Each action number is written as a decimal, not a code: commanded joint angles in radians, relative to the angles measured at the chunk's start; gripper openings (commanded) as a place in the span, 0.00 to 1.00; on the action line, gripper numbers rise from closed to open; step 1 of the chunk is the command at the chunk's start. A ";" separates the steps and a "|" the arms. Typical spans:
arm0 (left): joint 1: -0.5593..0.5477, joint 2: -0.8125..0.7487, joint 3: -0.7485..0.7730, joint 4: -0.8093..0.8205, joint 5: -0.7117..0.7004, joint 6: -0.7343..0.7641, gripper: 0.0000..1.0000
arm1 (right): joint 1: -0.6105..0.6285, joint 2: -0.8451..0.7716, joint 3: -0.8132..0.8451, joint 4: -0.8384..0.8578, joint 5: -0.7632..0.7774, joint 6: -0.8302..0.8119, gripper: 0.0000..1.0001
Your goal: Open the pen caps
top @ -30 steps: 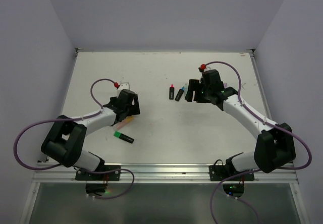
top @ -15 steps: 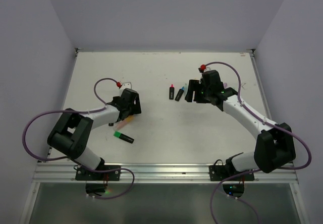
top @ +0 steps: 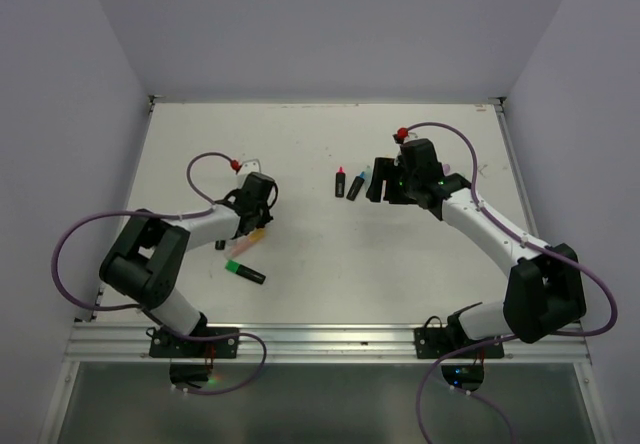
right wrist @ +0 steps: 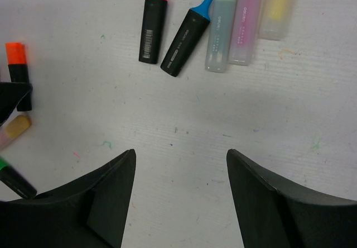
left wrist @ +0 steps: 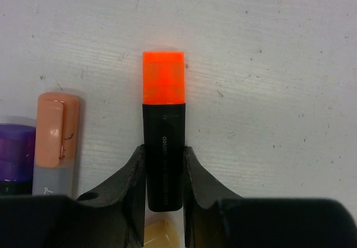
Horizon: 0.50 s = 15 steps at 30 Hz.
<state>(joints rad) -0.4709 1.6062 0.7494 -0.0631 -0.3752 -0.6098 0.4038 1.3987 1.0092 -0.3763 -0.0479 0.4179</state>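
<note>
In the left wrist view a black pen (left wrist: 163, 142) with an orange pen cap (left wrist: 163, 77) lies on the white table. My left gripper (left wrist: 163, 160) is shut on its barrel, both fingers pressed against its sides, and the cap sticks out ahead of them. The same gripper (top: 258, 204) shows at left centre in the top view. My right gripper (right wrist: 181, 156) hovers open over bare table, holding nothing. Ahead of it lie a pink-tipped black pen (right wrist: 153, 30), a blue-tipped black pen (right wrist: 187, 36), and mint (right wrist: 220, 33), purple (right wrist: 246, 27) and yellow (right wrist: 277, 10) pens.
A peach-capped pen (left wrist: 56, 142) and a purple cap (left wrist: 15, 158) lie just left of the held pen. A green-ended black pen (top: 245, 271) lies nearer the left arm's base. White walls close in the table on the left, back and right.
My left gripper has closed from wide open onto the orange-capped pen's barrel, and the left arm has edged toward the table's middle. The right arm has not moved.
</note>
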 commanded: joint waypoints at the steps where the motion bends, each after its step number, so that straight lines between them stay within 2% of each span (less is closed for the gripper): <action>1: 0.008 0.063 -0.001 -0.011 0.028 -0.019 0.00 | 0.004 -0.044 -0.003 0.028 -0.006 -0.014 0.70; 4: 0.006 0.063 -0.002 0.018 0.050 -0.005 0.00 | 0.004 -0.035 -0.003 0.031 -0.023 -0.014 0.70; 6: 0.006 0.003 -0.037 0.046 0.105 0.002 0.00 | 0.006 -0.026 0.000 0.037 -0.053 -0.016 0.70; 8: 0.006 -0.067 -0.088 0.195 0.169 0.025 0.00 | 0.007 -0.009 0.005 0.057 -0.096 -0.013 0.70; 11: 0.006 -0.204 -0.177 0.370 0.317 0.054 0.00 | 0.007 0.020 0.005 0.118 -0.234 0.030 0.69; 15: -0.008 -0.270 -0.202 0.434 0.424 0.068 0.00 | 0.021 0.109 -0.009 0.276 -0.470 0.155 0.68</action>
<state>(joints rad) -0.4683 1.3853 0.5545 0.1913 -0.0944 -0.5804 0.4088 1.4487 1.0088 -0.2581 -0.2882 0.4747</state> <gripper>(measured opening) 0.265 0.686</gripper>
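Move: My right hand waits open some 12 cm higher than the orange highlighter. The highlighter's middle lies about 27 cm to its left and 2 cm farther out. Below, the blue marker is some 8 cm ahead and 5 cm left of this hand, the pink marker 10 cm ahead and 9 cm left. My left hand already pinches the highlighter's black body, with the right gripper about 27 cm to its right and 12 cm above. The peach-capped pen lies 4 cm to its left, roughly level with it. Keeping its pinch on the black body, my left hand edges forward a touch, then lifts the orange highlighter off the table, swinging about 4 cm right and 4 cm up while drawing back a little. It rolls its left side down and turns clockwise. My open right hand sets off about 5 cm left to meet it, rolling its left side up some 10 degrees. ##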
